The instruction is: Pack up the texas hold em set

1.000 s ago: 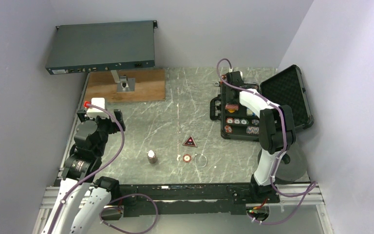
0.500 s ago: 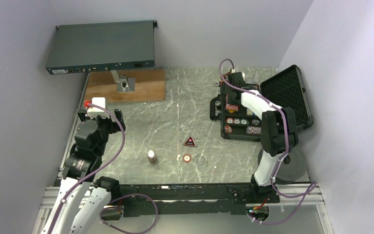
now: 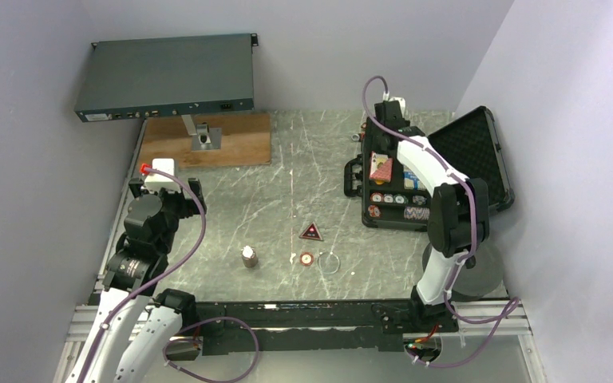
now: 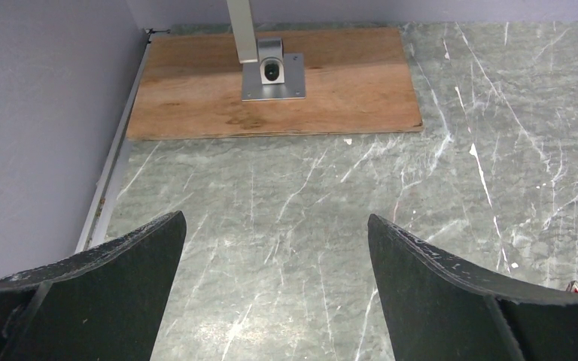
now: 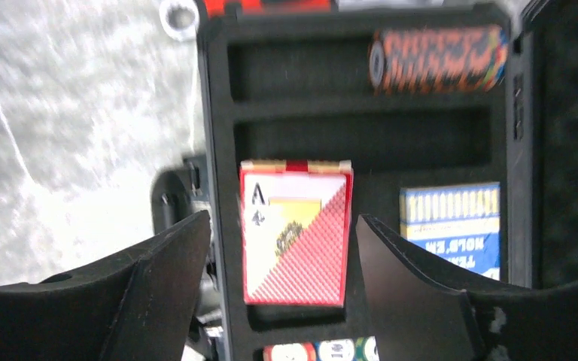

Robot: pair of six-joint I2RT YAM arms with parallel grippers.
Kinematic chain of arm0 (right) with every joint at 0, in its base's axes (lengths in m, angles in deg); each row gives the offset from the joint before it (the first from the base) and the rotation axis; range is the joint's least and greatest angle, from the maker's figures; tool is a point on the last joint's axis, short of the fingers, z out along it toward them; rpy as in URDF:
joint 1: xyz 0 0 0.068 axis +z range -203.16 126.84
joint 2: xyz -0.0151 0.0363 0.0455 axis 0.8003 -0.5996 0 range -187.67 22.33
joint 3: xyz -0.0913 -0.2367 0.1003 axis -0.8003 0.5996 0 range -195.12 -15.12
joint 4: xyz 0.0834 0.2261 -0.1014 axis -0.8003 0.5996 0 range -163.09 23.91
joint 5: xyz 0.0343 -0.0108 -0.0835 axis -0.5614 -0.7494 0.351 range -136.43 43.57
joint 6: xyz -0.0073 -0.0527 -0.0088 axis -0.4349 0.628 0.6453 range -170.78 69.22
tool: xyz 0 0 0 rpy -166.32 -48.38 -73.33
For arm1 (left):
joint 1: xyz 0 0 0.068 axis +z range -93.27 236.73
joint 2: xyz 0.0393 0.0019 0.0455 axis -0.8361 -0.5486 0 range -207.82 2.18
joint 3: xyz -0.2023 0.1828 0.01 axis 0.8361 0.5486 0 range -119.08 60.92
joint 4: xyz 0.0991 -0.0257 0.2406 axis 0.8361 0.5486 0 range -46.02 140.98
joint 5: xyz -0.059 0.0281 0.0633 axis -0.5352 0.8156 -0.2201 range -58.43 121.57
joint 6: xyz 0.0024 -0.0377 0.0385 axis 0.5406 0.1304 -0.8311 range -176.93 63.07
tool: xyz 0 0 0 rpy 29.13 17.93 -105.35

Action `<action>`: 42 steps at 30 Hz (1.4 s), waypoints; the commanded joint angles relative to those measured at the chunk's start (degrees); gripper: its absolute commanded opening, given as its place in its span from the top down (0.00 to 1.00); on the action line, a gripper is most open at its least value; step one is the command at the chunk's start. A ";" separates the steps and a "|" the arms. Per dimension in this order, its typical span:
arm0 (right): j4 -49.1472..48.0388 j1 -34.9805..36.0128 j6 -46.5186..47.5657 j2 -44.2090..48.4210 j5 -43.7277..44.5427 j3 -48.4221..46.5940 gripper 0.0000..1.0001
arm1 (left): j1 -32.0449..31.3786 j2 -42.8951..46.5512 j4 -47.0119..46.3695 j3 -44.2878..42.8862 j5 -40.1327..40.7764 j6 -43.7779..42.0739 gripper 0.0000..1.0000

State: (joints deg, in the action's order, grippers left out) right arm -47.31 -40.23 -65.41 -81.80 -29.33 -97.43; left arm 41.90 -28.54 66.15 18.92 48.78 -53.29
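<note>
The black briefcase lies open at the right, its foam lid folded back. A red card deck rests in a foam slot beside a blue deck. A roll of chips and a row of chips also fill slots. My right gripper hangs open above the red deck, fingers clear of both sides. On the table lie the red-black triangle, one chip and a small chip stack. My left gripper is open over bare table at the left.
A grey-blue rack box sits on a metal stand bolted to a wooden board at the back left. A clear ring lies by the loose chip. Walls close in left, back and right.
My right gripper has let go of the red deck, which now lies in its slot, and has drawn back toward the far edge. The left arm has not moved.
</note>
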 commanded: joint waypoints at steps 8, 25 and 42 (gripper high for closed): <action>3.75 -1.97 -3.29 -13.01 7.09 -18.62 0.51 | -0.20 0.61 -1.24 -0.10 -0.66 -0.83 0.03; 3.42 -2.04 -6.54 -10.37 3.59 -9.93 0.66 | -0.20 1.24 -1.30 -0.19 -1.33 -0.83 0.03; 1.83 -1.25 -6.21 -7.60 0.55 -3.52 0.67 | -0.20 1.53 -1.26 -0.05 -1.35 -0.78 0.03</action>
State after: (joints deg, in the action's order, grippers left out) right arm -47.40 -42.20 -70.94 -91.97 -27.47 -102.63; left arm 41.90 -27.54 66.13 18.92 47.93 -53.31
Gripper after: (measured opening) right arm 0.328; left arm 0.972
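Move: The card deck lies in the open case almost straight below the right hand, about 7 cm down and 1 cm back, with the orange disc's near edge peeping out some 4 cm back of the hand. The blue box is roughly 9 cm right and 3 cm back of the hand, the chip roll about 10 cm right and 7 cm ahead. From the left hand the deck is some 54 cm right, 20 cm ahead and 20 cm below. The card deck's far edge is where the right hand goes: still rising, it arcs forward about 7 cm over the deck, then drops some 8 cm beyond that edge and draws back about 4 cm, the fingers narrowing to a third open. The fingertips come against the far edge and push the deck back towards the base. ##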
